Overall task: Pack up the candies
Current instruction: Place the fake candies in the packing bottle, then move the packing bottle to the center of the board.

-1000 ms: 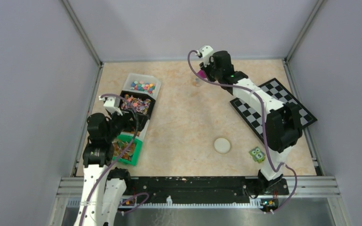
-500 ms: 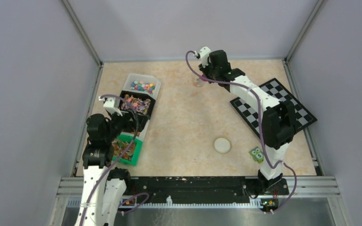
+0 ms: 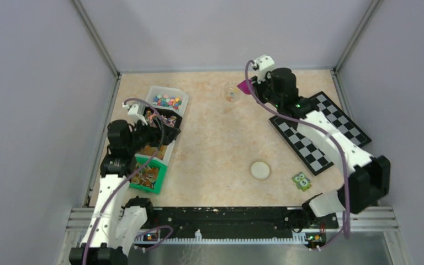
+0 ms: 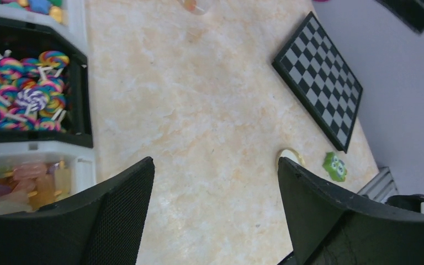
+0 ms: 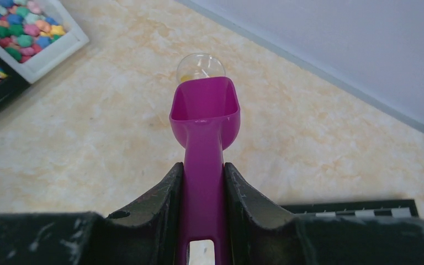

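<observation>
The candies point(image 3: 167, 101) fill a white tray at the back left, also seen in the right wrist view as candies point(image 5: 19, 27). A clear cup point(image 3: 231, 94) with a few coloured pieces in it stands at the back middle. My right gripper point(image 3: 256, 86) is shut on the handle of a magenta scoop point(image 3: 245, 86), just right of the cup. In the right wrist view the scoop point(image 5: 205, 105) looks empty and its mouth is just short of the cup point(image 5: 200, 65). My left gripper point(image 4: 215, 163) is open over bare table beside the trays, with nothing between its fingers.
A black tray of lollipops point(image 4: 27, 83) and a white tray of pale jellies point(image 4: 27, 176) sit under the left arm, with a green tray point(image 3: 149, 178) nearer. A chessboard point(image 3: 331, 130), a round cream lid point(image 3: 260, 170) and a green owl block point(image 3: 301, 180) lie to the right.
My right arm swung right, carrying the scoop from over the cup to beside it. The left arm reached forward over the black tray and its jaws narrowed a little.
</observation>
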Controlling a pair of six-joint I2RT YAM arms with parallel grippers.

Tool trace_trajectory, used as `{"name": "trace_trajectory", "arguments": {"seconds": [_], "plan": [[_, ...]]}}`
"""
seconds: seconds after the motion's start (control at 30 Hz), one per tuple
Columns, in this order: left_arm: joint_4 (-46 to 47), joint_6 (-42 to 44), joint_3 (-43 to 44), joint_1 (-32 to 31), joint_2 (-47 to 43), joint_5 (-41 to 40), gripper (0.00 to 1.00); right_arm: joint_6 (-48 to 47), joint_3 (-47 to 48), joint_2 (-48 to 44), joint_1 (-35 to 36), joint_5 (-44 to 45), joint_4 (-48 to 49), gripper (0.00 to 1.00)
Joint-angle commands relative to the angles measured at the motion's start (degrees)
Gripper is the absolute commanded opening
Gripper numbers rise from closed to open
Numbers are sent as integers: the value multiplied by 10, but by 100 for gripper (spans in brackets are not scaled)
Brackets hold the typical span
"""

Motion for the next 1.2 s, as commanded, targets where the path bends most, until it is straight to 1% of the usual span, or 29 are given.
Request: {"name": "trace_trajectory", "arguments": {"seconds": [0.0,0.17,0.27,0.33,0.37,0.43,0.53,0.63,0.77,0.83,0.93,1.07,1.17], "plan": [[78,-52,72,-50,58,-7,86,114,-127,-156,13,-17,65,0],[100,-65,132,-163,156,-123,83,133,-281,-350,18,-48,126,0],[160,-96,150,-210,222,-176,80,148,-363,-478,19,-48,172,0],[191,-113,173,-240,282,-210,77,163,-404,-550,19,-61,190,0],[203,-117,182,-250,301,-225,77,172,-418,-582,19,-60,192,0],[224,-125,217,-266,370,-256,76,188,-432,-632,19,-60,185,0],[255,-129,270,-277,460,-283,74,198,-428,-689,19,-59,153,0],[269,-136,333,-282,552,-317,71,196,-408,-715,19,-61,111,0],[257,-157,436,-281,663,-335,67,182,-386,-734,19,-60,79,0],[242,-158,490,-282,712,-342,64,174,-375,-742,18,-61,66,0],[214,-158,565,-281,778,-384,62,163,-360,-755,19,-62,49,0],[221,-155,606,-279,831,-399,61,151,-320,-756,19,-45,1,0],[202,-148,654,-276,871,-401,61,141,-296,-764,19,-38,-15,0]]}}
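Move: From the left hand the packing bottle stands about 35 cm ahead, 22 cm to the right and some 17 cm below. Some 20 cm below this hand, the lollipop tray is roughly 22 cm ahead and 8 cm left, the pompom tray 31 cm ahead and 6 cm left. From the right hand, still holding the spoon, the bottle is about 19 cm ahead, 8 cm left and 22 cm below; the chessboard lies level with it, 26 cm right, and the white lid 13 cm back, straight below its line. Forward and to its right the left hand swings to the bottle, some 30 cm out and 20 cm across, first sideways with a small rise, then mainly forward and sinking, fingers narrowing but still open, not yet round the bottle. Meanwhile the right hand carries the spoon back about 25 cm, up and rightward, away from the bottle, rolling its left side up and tipping the scoop upward by some 30 degrees. ##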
